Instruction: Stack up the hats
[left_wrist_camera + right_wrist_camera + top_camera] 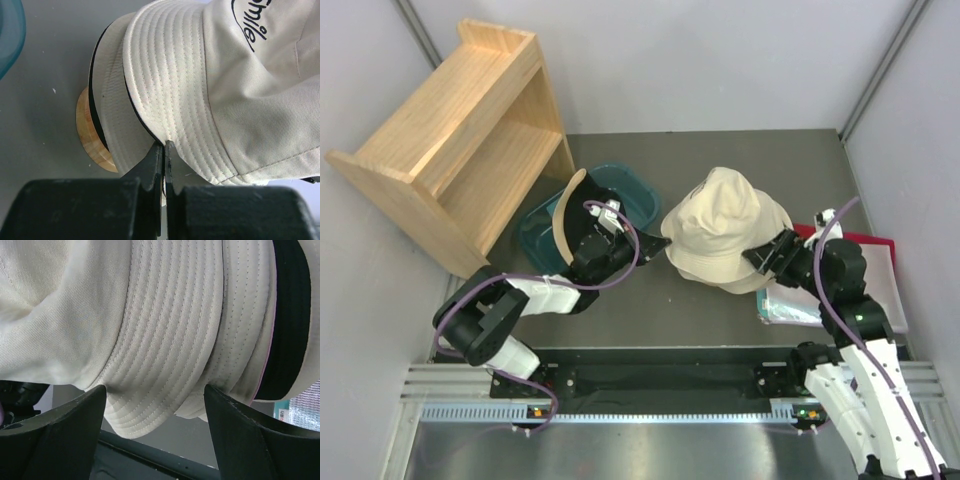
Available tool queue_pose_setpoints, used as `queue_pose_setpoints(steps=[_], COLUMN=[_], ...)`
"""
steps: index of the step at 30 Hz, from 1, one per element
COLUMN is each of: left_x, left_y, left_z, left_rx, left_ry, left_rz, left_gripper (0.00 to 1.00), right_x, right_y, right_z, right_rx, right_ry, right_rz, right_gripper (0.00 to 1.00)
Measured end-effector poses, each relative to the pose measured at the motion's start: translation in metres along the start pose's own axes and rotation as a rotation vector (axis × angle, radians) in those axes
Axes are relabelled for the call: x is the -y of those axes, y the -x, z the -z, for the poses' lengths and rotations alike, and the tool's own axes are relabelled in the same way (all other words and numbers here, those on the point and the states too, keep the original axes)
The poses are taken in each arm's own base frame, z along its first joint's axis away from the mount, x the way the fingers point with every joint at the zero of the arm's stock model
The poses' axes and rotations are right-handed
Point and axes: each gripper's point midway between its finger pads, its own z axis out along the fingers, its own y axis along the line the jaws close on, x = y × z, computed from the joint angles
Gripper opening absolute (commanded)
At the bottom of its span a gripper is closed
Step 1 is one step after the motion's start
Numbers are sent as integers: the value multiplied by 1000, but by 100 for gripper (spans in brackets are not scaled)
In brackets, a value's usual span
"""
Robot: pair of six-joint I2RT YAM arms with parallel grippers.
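Cream bucket hats (725, 240) sit stacked on a round wooden stand (92, 135) mid-table. The top hat (220, 90) has a black-edged brim and dark lettering. My left gripper (655, 246) is at the stack's left side, its jaws shut on the edge of that brim (164, 146), which is drawn to a point at the tips. At the stack's right side my right gripper (767, 262) stands open, its fingers either side of the hanging brims (155, 410). Another hat (570, 215), cream with black lining, stands in the teal tub (625, 195).
A wooden shelf unit (460, 130) lies tilted at the back left, beside the tub. A red tray (875, 250) and a clear plastic bag (790, 305) are at the right, under my right arm. Grey walls close in on both sides.
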Motion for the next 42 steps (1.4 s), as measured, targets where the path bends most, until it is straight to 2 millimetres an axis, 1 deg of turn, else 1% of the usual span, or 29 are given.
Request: queue_pose_setpoints(steps=[3,4,6,7,9,10,12,13,18,22,26,30,32,33,34,35,37,38,41,42], left_x=[0,0,0,0,1,2,3,4,0,1,2,2,0,-2,-2,-4,-8,-10,-10,-8], left_y=[0,0,0,0,-1,-2,-4,-5,-17,-30,-45,-55,-59,-61,-62,-63,-63,-63,-55,-49], left_z=[0,0,0,0,-1,-2,-4,-5,-17,-28,-39,-49,-49,-48,-48,-47,-42,-39,-27,-22], left_rx=[-1,-2,-2,-3,-5,-7,-11,-14,-44,-75,-112,-138,-150,-155,-158,-162,-175,-177,-174,-162], left_ry=[2,3,3,3,1,2,1,0,12,25,48,77,88,95,98,106,136,150,198,211], left_rz=[-4,-6,-12,-14,-21,-22,-26,-28,-28,-30,-47,-68,-73,-74,-75,-79,-98,-110,-153,-168], left_gripper=[0,0,0,0,0,0,0,0,0,0,0,0,6,10,25,32,43,55,67,68], right_x=[0,0,-2,-2,-3,-3,-4,-5,-5,-5,3,13,18,21,23,26,31,34,39,40], right_y=[-3,-2,-3,-3,-2,-1,2,6,20,32,35,38,40,41,41,42,43,44,50,54], right_z=[-3,-4,-7,-8,-7,-7,-4,-2,9,16,17,17,17,16,16,15,12,10,5,3], right_rx=[-6,-3,2,4,23,33,56,75,149,187,204,222,233,236,237,237,232,231,227,231], right_ry=[10,18,35,40,54,55,56,58,33,0,-42,-93,-121,-135,-146,-160,-189,-204,-245,-259], right_rz=[-7,-8,-14,-16,-22,-26,-24,-29,-3,30,46,63,74,80,84,90,99,105,123,130], right_gripper=[70,63,52,39,25,12,2,0,0,0,0,0,0,0,0,0,0,0,0,0])
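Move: The left hand still pinches the left brim of the top hat, whose middle lies about 10 cm to its right and 3 cm ahead. The blue bin is some 14 cm left of this hand, 4 cm ahead and 12 cm below. From the open right hand the hat's middle is about 6 cm left and 5 cm ahead, roughly level; the clear pouch lies some 15 cm right, 3 cm back and 14 cm below. Right hand pinches the top hat's brim and draws it about 6 cm right; left follows, sinks, releases. ##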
